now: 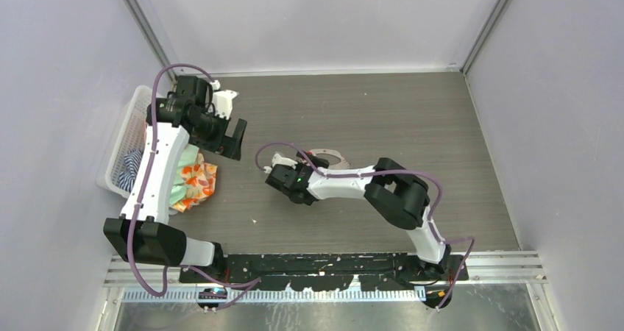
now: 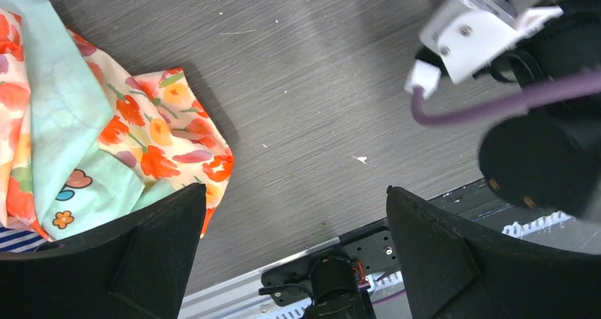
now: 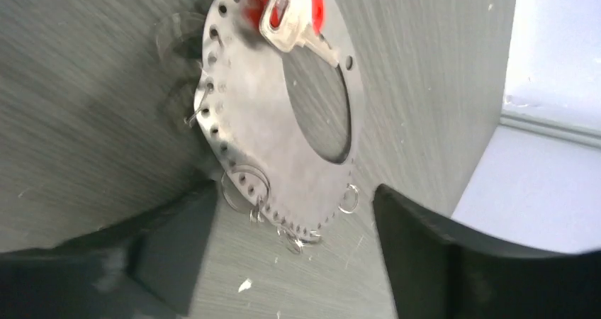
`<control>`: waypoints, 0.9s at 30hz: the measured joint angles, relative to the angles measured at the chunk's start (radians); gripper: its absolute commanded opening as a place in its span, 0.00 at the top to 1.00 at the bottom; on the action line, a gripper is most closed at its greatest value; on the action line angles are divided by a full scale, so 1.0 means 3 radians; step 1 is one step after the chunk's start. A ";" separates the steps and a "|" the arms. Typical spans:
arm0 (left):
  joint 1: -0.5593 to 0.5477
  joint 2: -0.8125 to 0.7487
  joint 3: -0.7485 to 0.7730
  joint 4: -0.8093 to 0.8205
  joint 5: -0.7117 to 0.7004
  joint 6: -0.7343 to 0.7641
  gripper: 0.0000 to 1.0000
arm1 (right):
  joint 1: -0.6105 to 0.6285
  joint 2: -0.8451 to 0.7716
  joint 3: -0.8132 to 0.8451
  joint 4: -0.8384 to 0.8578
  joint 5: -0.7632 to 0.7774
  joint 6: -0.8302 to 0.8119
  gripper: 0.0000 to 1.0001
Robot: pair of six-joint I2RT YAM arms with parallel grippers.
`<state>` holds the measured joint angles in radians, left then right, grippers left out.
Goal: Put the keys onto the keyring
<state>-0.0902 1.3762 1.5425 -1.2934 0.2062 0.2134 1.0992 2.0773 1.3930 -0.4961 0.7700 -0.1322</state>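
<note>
The keyring [image 3: 276, 120] is a flat silver ring pierced with small holes along its rim, lying on the grey table with a few small wire loops hanging from its edge. A key [image 3: 290, 10] with a red head and short silver blade rests at its far end; I cannot tell if it is attached. My right gripper [image 3: 294, 191] is open, a finger on each side of the ring's near end, gripping nothing. From above, the keyring [image 1: 329, 157] shows beside the right gripper [image 1: 287, 185]. My left gripper [image 1: 235, 136] [image 2: 296, 191] hangs open and empty to the left.
A white basket [image 1: 125, 143] holding striped fabric stands at the left wall. A floral cloth [image 1: 195, 184] [image 2: 142, 135] lies beside it, under the left arm. The black mounting rail [image 1: 331, 261] runs along the near edge. Walls enclose the table on three sides.
</note>
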 measured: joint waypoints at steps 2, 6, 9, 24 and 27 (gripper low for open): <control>0.0000 -0.0004 -0.0024 0.0017 -0.0001 -0.0005 0.00 | 0.0057 -0.0037 0.0014 -0.0025 0.0132 0.0018 0.00; 0.0000 -0.0047 -0.0029 0.0066 -0.0004 -0.0011 0.00 | 0.0089 -0.0193 -0.0048 0.0066 -0.0282 0.0226 0.00; 0.0005 -0.0090 -0.0019 0.0074 -0.0001 -0.0009 0.00 | 0.0069 -0.0336 -0.0120 -0.0006 -0.0491 0.0322 0.00; 0.0491 -0.0528 -0.1369 0.1200 0.0715 -0.0092 0.00 | -0.2354 -0.3192 -0.1236 0.0355 -0.2314 0.1455 0.00; 0.0488 -0.0664 -0.2087 0.1673 0.0687 -0.0088 0.00 | -0.2820 -0.3026 -0.1525 0.0394 -0.2300 0.1689 0.00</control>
<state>0.0563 1.1770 0.9165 -0.7914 0.4122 0.1871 0.2531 1.1694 0.9356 -0.3779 0.0799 0.3744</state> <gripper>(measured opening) 0.996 0.997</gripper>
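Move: Just ahead of the right hand, roughly 5 cm out, 1 cm to its left and 3 cm below, is the metal keyring that this hand has begun to release. The red-tagged keys sit at the keyring's left end, about 5 cm ahead of the hand and 5 cm to its left. From the raised left hand, the keyring lies about 7 cm ahead, 21 cm to the right and 22 cm down. Backing off the keyring by some 4 cm, the right hand finishes opening its already parting fingers. It then sweeps up about 22 cm and swings right, away from keys and ring, its left side rolling up some 65 degrees as it turns clockwise, and sinks again at the end. The empty, wide-open left hand rises slightly, then drops beside the cloth. ##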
